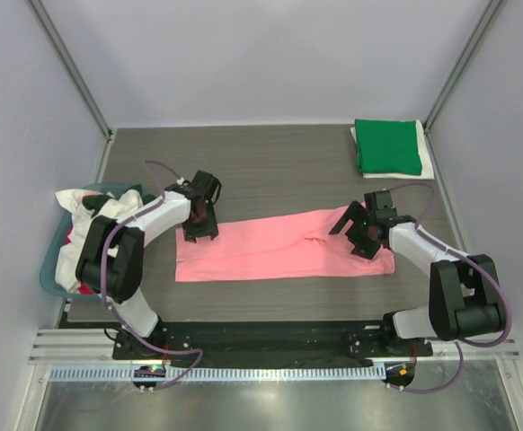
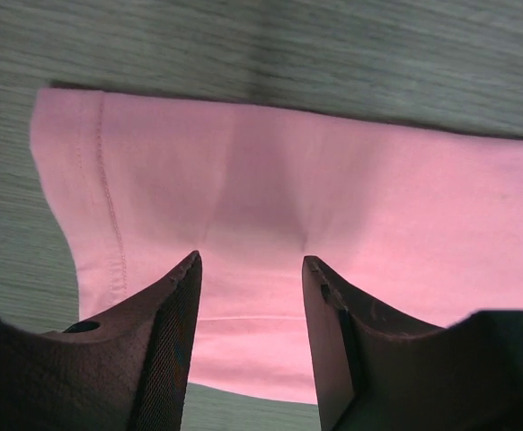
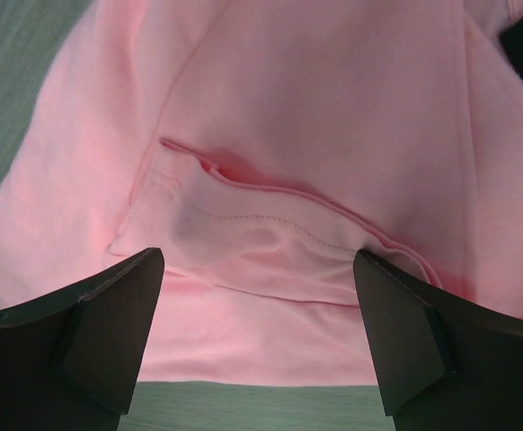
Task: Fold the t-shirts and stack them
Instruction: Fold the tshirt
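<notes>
A salmon-pink t-shirt (image 1: 284,245) lies folded into a long flat strip across the middle of the table. My left gripper (image 1: 199,220) hovers over its left end, jaws open with only flat cloth (image 2: 270,197) showing between them. Over the right end stands my right gripper (image 1: 359,235), jaws spread wide above a folded-in sleeve's hem, gripping nothing. A folded green t-shirt (image 1: 387,146) rests on a folded white one (image 1: 428,164) at the back right. More t-shirts, white and red (image 1: 86,233), are heaped in the tub at the left.
A teal plastic tub (image 1: 57,247) sits at the table's left edge beside the left arm. Grey walls and metal frame posts enclose the table on three sides. The stack at the back right lies near the right wall.
</notes>
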### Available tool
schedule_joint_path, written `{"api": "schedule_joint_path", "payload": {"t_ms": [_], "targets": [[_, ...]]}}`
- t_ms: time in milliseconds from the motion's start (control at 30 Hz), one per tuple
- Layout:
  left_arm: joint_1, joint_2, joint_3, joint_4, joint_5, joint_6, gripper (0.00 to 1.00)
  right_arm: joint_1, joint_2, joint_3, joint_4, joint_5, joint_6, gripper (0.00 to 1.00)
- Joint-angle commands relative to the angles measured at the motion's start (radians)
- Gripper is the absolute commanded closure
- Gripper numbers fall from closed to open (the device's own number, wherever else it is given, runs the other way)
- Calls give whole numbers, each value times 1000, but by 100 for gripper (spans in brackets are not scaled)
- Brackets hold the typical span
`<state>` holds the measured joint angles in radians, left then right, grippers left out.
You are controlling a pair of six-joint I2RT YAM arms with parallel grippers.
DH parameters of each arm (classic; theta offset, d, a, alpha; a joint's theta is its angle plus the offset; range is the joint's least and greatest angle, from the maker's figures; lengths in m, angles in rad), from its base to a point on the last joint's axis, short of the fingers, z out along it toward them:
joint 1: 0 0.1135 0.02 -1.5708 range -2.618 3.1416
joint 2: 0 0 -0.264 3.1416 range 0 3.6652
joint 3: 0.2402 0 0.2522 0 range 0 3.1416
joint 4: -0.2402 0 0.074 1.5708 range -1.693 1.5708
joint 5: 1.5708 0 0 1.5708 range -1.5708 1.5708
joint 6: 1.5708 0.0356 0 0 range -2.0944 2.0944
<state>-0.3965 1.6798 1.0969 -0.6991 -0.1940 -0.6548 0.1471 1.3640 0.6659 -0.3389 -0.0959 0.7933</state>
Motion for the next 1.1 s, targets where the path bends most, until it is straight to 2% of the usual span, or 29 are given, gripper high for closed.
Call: {"api": "schedule_joint_path", "payload": {"t_ms": [0,133,233,433,467,567,600,733,800,900,1067], "targets": [[-4,21,6,-33,13,-19,50,2,82,32,74,-5,-9,7],[-10,38,-31,-66,17,-32,51,0,245,124,83,2,-35,7],[-22,35,-95,-62,56,-65,52,2,398,253,81,-24,-42,7],[-131,-9,-210,-30,154,-221,55,60,670,616,48,-105,-68,7],[-154,-23,-238,-24,188,-255,55,75,711,727,22,-111,-74,7],[-266,-75,-261,48,279,-386,54,115,863,949,-8,-151,-85,7],[-327,-78,-256,96,298,-423,53,121,947,1004,-14,-174,-86,7],[-445,-34,-227,210,375,-560,52,143,1136,1303,-43,-251,-71,7],[-497,-8,-195,214,358,-563,52,146,1199,1382,-49,-277,-60,7],[-522,38,-149,167,318,-560,52,147,1284,1501,-60,-301,-54,7],[-533,57,-141,168,334,-572,52,149,1371,1649,-57,-356,-59,6]]}}
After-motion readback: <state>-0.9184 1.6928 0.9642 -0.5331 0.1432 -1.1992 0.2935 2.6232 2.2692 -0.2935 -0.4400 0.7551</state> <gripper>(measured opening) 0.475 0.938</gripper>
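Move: The t-shirt lies under both my hands, a folded strip running left to right. Its middle is about 26 cm right of my left hand and 4 cm back, and about 20 cm left of my right hand and 4 cm back, 2 to 3 cm below both. The laundry basket stands some 33 cm to my left hand's left, level with it. The green stack is about 30 cm ahead of my right hand and 12 cm to its right. I swing the strip round counter-clockwise with both hands. My open right hand sweeps forward some 32 cm, bearing left as it goes and turning counter-clockwise, dragging the neck end towards the far edge. My half-open left hand first sinks nearly 3 cm onto the other end, then draws it back and right by about 24 cm in all, tilting over, its fingers pressed on the cloth. ##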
